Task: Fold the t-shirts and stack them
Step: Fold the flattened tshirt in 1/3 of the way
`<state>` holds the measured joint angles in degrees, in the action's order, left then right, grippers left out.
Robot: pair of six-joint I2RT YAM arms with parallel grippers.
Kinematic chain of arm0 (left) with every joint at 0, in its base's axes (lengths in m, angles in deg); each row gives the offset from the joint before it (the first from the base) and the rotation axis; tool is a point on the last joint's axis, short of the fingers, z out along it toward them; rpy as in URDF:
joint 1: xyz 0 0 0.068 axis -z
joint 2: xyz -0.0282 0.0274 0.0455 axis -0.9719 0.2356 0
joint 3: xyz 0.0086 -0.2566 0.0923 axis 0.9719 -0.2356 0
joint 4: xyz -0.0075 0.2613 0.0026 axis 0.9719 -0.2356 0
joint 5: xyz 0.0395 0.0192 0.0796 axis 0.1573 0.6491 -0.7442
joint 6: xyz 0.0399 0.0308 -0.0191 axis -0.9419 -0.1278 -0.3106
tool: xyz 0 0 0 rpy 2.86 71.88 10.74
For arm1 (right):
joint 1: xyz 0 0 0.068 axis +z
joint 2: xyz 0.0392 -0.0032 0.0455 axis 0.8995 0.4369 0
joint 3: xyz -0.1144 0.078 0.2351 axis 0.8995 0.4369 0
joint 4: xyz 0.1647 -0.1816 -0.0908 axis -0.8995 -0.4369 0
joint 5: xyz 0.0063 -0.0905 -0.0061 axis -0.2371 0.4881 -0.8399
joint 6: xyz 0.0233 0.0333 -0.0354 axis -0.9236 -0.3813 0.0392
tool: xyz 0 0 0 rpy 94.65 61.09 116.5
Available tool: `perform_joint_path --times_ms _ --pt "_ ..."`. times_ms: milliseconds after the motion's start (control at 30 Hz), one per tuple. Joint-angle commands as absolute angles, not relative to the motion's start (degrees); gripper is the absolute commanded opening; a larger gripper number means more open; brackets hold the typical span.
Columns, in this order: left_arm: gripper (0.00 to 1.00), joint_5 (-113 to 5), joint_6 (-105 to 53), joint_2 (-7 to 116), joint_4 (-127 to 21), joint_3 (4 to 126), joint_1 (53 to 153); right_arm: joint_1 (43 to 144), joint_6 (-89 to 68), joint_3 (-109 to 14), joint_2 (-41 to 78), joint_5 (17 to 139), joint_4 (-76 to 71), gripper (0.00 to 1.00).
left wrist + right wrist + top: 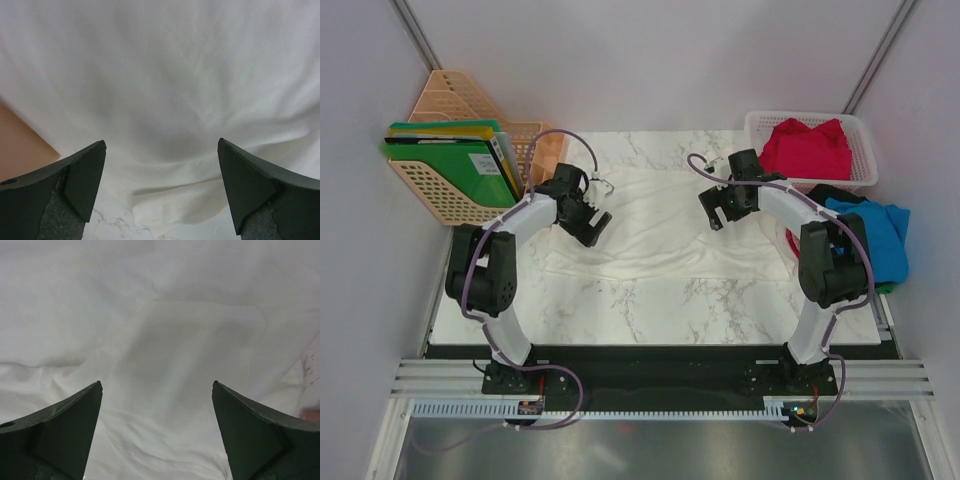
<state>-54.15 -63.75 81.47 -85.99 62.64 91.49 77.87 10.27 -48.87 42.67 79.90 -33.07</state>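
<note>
A large white t-shirt (655,225) lies spread and wrinkled across the middle of the marble table (650,310). My left gripper (592,226) hovers over its left part, jaws wide open with nothing between them; its wrist view shows white cloth (165,100) and a folded corner (170,200). Over the shirt's right part, my right gripper (716,212) is open and empty too, above creased cloth (160,365). A red t-shirt (808,147) sits in the white basket (760,125). Blue (880,235) and black (835,192) t-shirts lie at the right edge.
A peach plastic rack (455,195) holding green folders (450,160) stands at the back left, close to the left arm. The white mesh basket is at the back right. Bare marble runs along the front of the table.
</note>
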Motion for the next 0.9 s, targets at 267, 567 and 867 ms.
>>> perform_joint_path --times_ms 267,567,867 --pt "1.0 -52.5 -61.5 84.5 -84.8 62.4 91.3 78.2 8.2 -46.9 48.1 82.5 -26.6 0.98" --pt "1.0 -54.6 -63.3 78.6 -84.1 51.8 91.2 78.1 12.5 -36.5 43.3 81.7 -26.6 0.98" --pt "1.0 -53.1 -62.6 71.1 -83.6 45.2 91.2 77.8 13.9 -30.5 35.9 80.5 -27.5 0.98"
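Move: The flattened t-shirt lies right under both open hands, its cloth about 4 cm below the left and 5 cm below the right. Its middle is some 20 cm to the left hand's right and 3 cm ahead; the orange file basket stands about 22 cm left and 19 cm ahead. From the right hand the shirt's middle is about 11 cm left and 1 cm back, the white laundry basket 24 cm right and 18 cm ahead. Down first, then back: both wide-open hands sink some 4 cm until their fingertips press on the spread shirt, the right edging slightly forward as it goes. Staying low, they then draw back towards the bases together, roughly 7 cm from their farthest reach, dragging the cloth under the spread fingertips without pinching it. ##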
